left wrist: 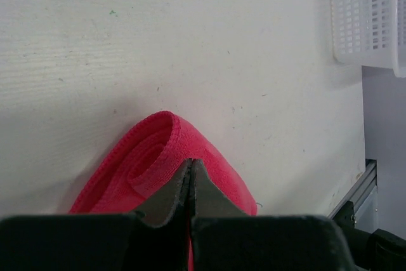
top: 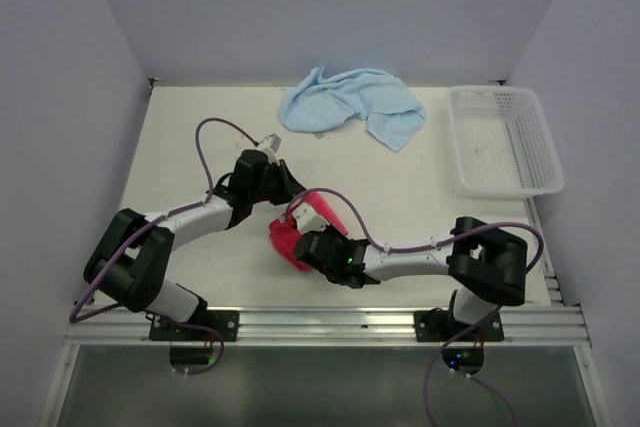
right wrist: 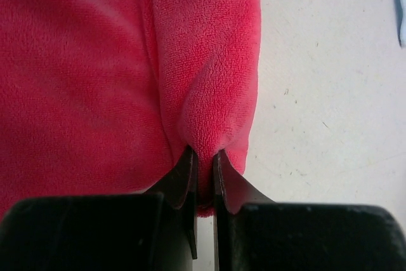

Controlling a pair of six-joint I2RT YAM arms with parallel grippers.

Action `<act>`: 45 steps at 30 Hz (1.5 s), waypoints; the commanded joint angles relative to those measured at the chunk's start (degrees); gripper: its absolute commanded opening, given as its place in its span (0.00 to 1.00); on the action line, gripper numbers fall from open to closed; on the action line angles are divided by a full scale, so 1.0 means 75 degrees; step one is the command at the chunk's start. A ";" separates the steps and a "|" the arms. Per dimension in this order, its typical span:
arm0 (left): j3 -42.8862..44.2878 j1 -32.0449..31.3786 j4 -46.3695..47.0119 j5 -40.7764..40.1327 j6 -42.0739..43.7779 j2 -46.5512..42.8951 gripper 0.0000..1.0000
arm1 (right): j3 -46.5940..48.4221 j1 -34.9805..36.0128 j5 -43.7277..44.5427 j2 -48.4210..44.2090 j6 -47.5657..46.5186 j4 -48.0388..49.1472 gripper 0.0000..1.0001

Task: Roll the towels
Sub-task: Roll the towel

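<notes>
The red-pink towel (top: 322, 212) lies partly folded near the table's front middle, between both grippers. My right gripper (top: 312, 245) has its jaws shut on a thick fold of it (right wrist: 209, 93), and cloth bulges out between the fingertips (right wrist: 204, 153). My left gripper (top: 290, 192) is at the towel's far side. Its jaws are pressed together (left wrist: 191, 162) over a curled, looped edge of the red-pink towel (left wrist: 146, 157); no cloth shows between the tips. The light blue towel (top: 350, 102) lies crumpled at the back of the table, away from both grippers.
A white mesh basket (top: 505, 142) stands at the back right, also seen in the left wrist view (left wrist: 368, 17). The table's right edge and a metal rail (left wrist: 361, 185) show far off at the right of the left wrist view.
</notes>
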 commanded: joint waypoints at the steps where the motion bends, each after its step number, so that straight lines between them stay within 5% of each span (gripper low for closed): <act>1: 0.0183 0.0000 0.0339 0.0234 -0.0132 -0.0091 0.00 | 0.0328 0.0239 0.0566 0.0287 -0.0141 0.0004 0.00; 16: -0.0309 -0.0422 0.1570 0.0480 -0.0402 0.0061 0.00 | 0.0551 0.0474 0.0519 0.0791 -0.0024 0.0039 0.00; 28: -0.0204 -0.0493 0.0739 -0.0047 -0.0086 0.1174 0.00 | 0.0516 0.0474 0.0344 0.0710 0.0199 0.0074 0.00; 38: -0.0755 -0.0399 0.0739 -0.0434 0.0055 0.1339 0.00 | 0.0351 -0.0029 -0.0581 -0.0707 0.1019 -0.0135 0.40; 45: -0.0954 -0.0329 0.0774 -0.0516 0.0102 0.1362 0.00 | 0.0083 -0.0931 -0.2127 -0.1985 0.1790 -0.0184 0.53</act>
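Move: The red towel's roll runs slantwise between the hands, its middle about 4 cm back, 5 cm right and 6 cm below the left hand, whose fingers are shut. The right hand already pinches the near end, with that middle roughly 4 cm ahead and 2 cm to its left. The unrolled flap lies some 10 cm back and 4 cm left of the left hand; the blue towel is about 23 cm ahead and 12 cm right of it. The roll's far part gets the left hand's shut fingertips: they swing about 3 cm right and slightly back, then drop some 5 cm onto it. Meanwhile the right hand keeps its pinch, easing the near end about 1 cm left, then opens halfway, lets go and rises over 6 cm, rolling its left side up some 20 degrees. ##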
